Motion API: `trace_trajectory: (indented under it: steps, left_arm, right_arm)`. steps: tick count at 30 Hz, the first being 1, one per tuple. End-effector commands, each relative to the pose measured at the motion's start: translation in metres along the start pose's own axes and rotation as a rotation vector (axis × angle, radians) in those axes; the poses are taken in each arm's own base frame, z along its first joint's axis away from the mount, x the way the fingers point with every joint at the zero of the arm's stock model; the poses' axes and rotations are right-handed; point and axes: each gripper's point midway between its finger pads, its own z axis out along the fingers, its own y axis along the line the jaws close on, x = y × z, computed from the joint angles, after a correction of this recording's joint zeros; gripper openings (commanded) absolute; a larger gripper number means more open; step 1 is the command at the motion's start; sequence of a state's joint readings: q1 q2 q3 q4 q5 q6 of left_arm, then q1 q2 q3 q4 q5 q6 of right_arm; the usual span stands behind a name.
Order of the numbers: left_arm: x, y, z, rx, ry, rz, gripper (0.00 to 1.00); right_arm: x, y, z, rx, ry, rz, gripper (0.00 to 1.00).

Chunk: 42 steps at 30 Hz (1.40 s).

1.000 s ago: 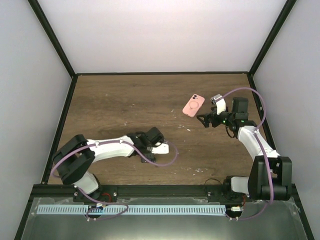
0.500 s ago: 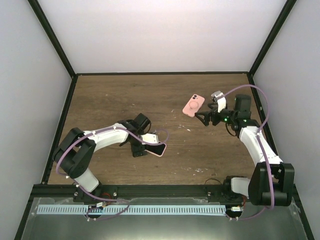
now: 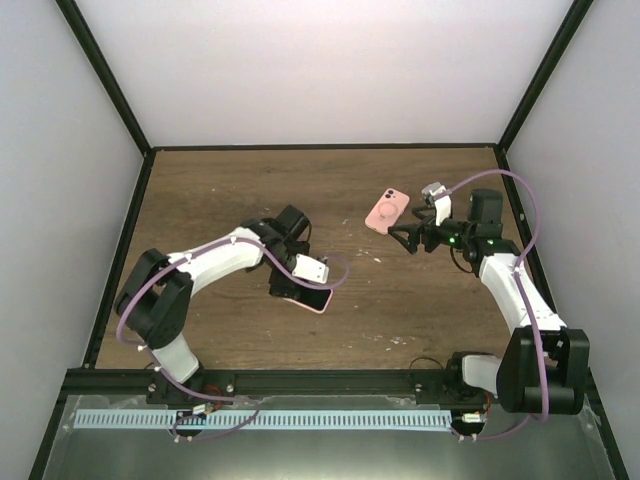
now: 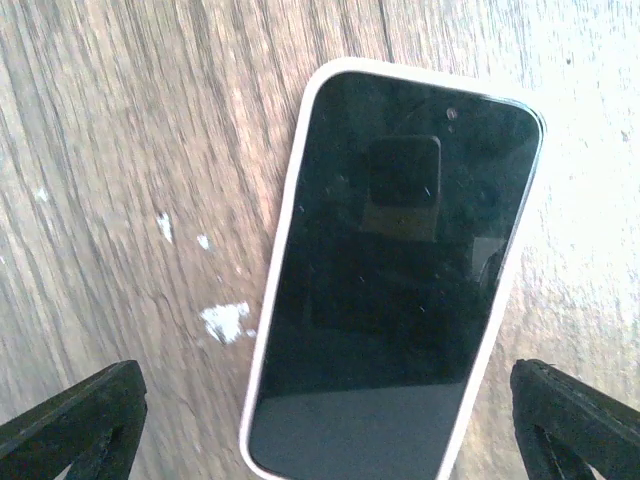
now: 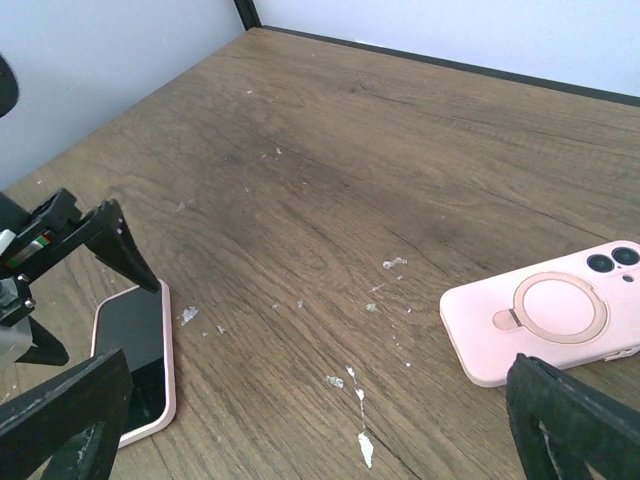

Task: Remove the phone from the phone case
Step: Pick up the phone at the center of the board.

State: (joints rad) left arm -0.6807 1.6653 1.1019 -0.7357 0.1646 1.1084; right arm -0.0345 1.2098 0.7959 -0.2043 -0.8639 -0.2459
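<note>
A phone [image 3: 310, 298] with a dark screen and a thin pale pink rim lies flat, screen up, on the wooden table [image 3: 220, 200]. It fills the left wrist view as the phone [image 4: 395, 270]. My left gripper [image 3: 288, 288] hovers over its near end, open, its fingertips [image 4: 75, 420] standing wide to either side. A pink phone case [image 3: 386, 211] lies back up, with a ring and camera openings; I cannot tell what is inside it. My right gripper [image 3: 405, 240] is open, just right of the case [image 5: 545, 325] and apart from it.
White flecks [image 5: 360, 445] mark the wood between the phone [image 5: 135, 365] and the case. Black frame posts and pale walls close in the table on three sides. The left gripper's fingers [image 5: 120, 245] show above the phone in the right wrist view.
The left arm has swung back and turned, uncovering the phone, which now lies in plain sight. The right gripper edged slightly towards the pink case. The case has not moved.
</note>
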Motion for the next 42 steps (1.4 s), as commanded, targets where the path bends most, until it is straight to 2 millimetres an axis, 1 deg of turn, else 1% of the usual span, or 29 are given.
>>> trace_trajectory:
  steps: [1, 4, 8, 11, 15, 17, 21, 24, 25, 28, 30, 32, 34, 36, 38, 40, 41, 42]
  left_arm:
    - [-0.01, -0.011, 0.005, 0.145, -0.045, 0.121, 1.0]
    - [-0.014, -0.016, 0.007, 0.225, -0.048, 0.115, 1.0]
    - [-0.009, -0.022, 0.015, 0.283, -0.03, 0.105, 1.0]
    - [-0.007, -0.026, 0.024, 0.308, -0.022, 0.09, 1.0]
    - [0.002, -0.025, 0.039, 0.282, 0.007, 0.07, 1.0]
    - [0.003, -0.027, 0.042, 0.281, 0.003, 0.063, 1.0]
    - [0.006, -0.029, 0.048, 0.266, 0.019, 0.062, 1.0]
    - [0.011, -0.027, 0.055, 0.231, 0.04, 0.083, 1.0]
    - [0.01, -0.026, 0.056, 0.225, 0.039, 0.088, 0.98]
    - [0.006, -0.023, 0.055, 0.212, 0.032, 0.082, 0.85]
    - [0.001, -0.021, 0.051, 0.198, 0.012, 0.07, 0.76]
    - [-0.006, -0.016, 0.042, 0.167, -0.015, 0.037, 0.65]
    - [-0.017, -0.011, 0.027, 0.141, -0.074, -0.004, 0.57]
    - [-0.029, -0.009, 0.007, 0.135, -0.165, -0.049, 0.54]
    - [-0.039, -0.008, -0.016, 0.126, -0.252, -0.088, 0.53]
    - [-0.046, -0.006, -0.032, 0.111, -0.308, -0.127, 0.51]
    - [-0.049, -0.005, -0.041, 0.094, -0.334, -0.142, 0.5]
    - [-0.052, -0.001, -0.048, 0.068, -0.356, -0.167, 0.49]
  right_arm:
    - [-0.004, 0.004, -0.005, -0.004, -0.003, -0.008, 1.0]
    - [-0.006, 0.002, -0.006, 0.012, 0.005, -0.031, 1.0]
    - [-0.012, -0.004, -0.009, 0.053, 0.017, -0.065, 1.0]
    - [-0.01, -0.003, -0.009, 0.047, 0.018, -0.065, 1.0]
    - [-0.005, -0.002, -0.008, 0.038, 0.024, -0.054, 1.0]
    - [-0.005, -0.002, -0.007, 0.039, 0.024, -0.056, 1.0]
    - [-0.009, -0.005, -0.008, 0.055, 0.018, -0.081, 1.0]
    - [-0.012, -0.006, -0.006, 0.043, 0.016, -0.085, 1.0]
    - [-0.012, -0.006, -0.005, 0.035, 0.018, -0.083, 1.0]
    - [-0.013, -0.007, -0.003, 0.024, 0.018, -0.09, 1.0]
    - [-0.015, -0.009, -0.002, 0.029, 0.016, -0.111, 1.0]
    - [-0.019, -0.01, -0.003, 0.039, 0.016, -0.128, 1.0]
    - [-0.022, -0.007, -0.005, 0.021, 0.019, -0.141, 1.0]
    - [-0.026, 0.007, -0.008, -0.035, 0.0, -0.198, 1.0]
    - [-0.031, 0.025, -0.013, -0.105, -0.036, -0.314, 1.0]
    - [-0.035, 0.039, -0.016, -0.161, -0.061, -0.422, 1.0]
    - [-0.039, 0.042, -0.014, -0.17, -0.054, -0.452, 1.0]
    - [-0.042, 0.04, -0.01, -0.163, -0.038, -0.461, 1.0]
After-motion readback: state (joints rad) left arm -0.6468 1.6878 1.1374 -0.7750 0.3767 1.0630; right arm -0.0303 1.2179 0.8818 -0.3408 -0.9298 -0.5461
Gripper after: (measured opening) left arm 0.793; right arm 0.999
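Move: The phone in its pink case lies face up just under the open left gripper, its middle roughly 2 cm back, 3 cm right and 5 cm below; a small white fleck on the board lies about 5 cm forward of the phone's middle. The second pink phone, back up, is some 21 cm ahead and 28 cm right of the left gripper. From the right gripper the phone is about 27 cm left, 10 cm back and 20 cm down. Sink the open left gripper about 5 cm over the phone, easing a little right and back, turning it some 8 degrees clockwise to line up with the phone. Pinch the case's two long edges near mid-length, then lift straight up about 5 cm, undoing that turn. Late on, raise the empty right gripper about 2 cm, turning it slightly counter-clockwise. ##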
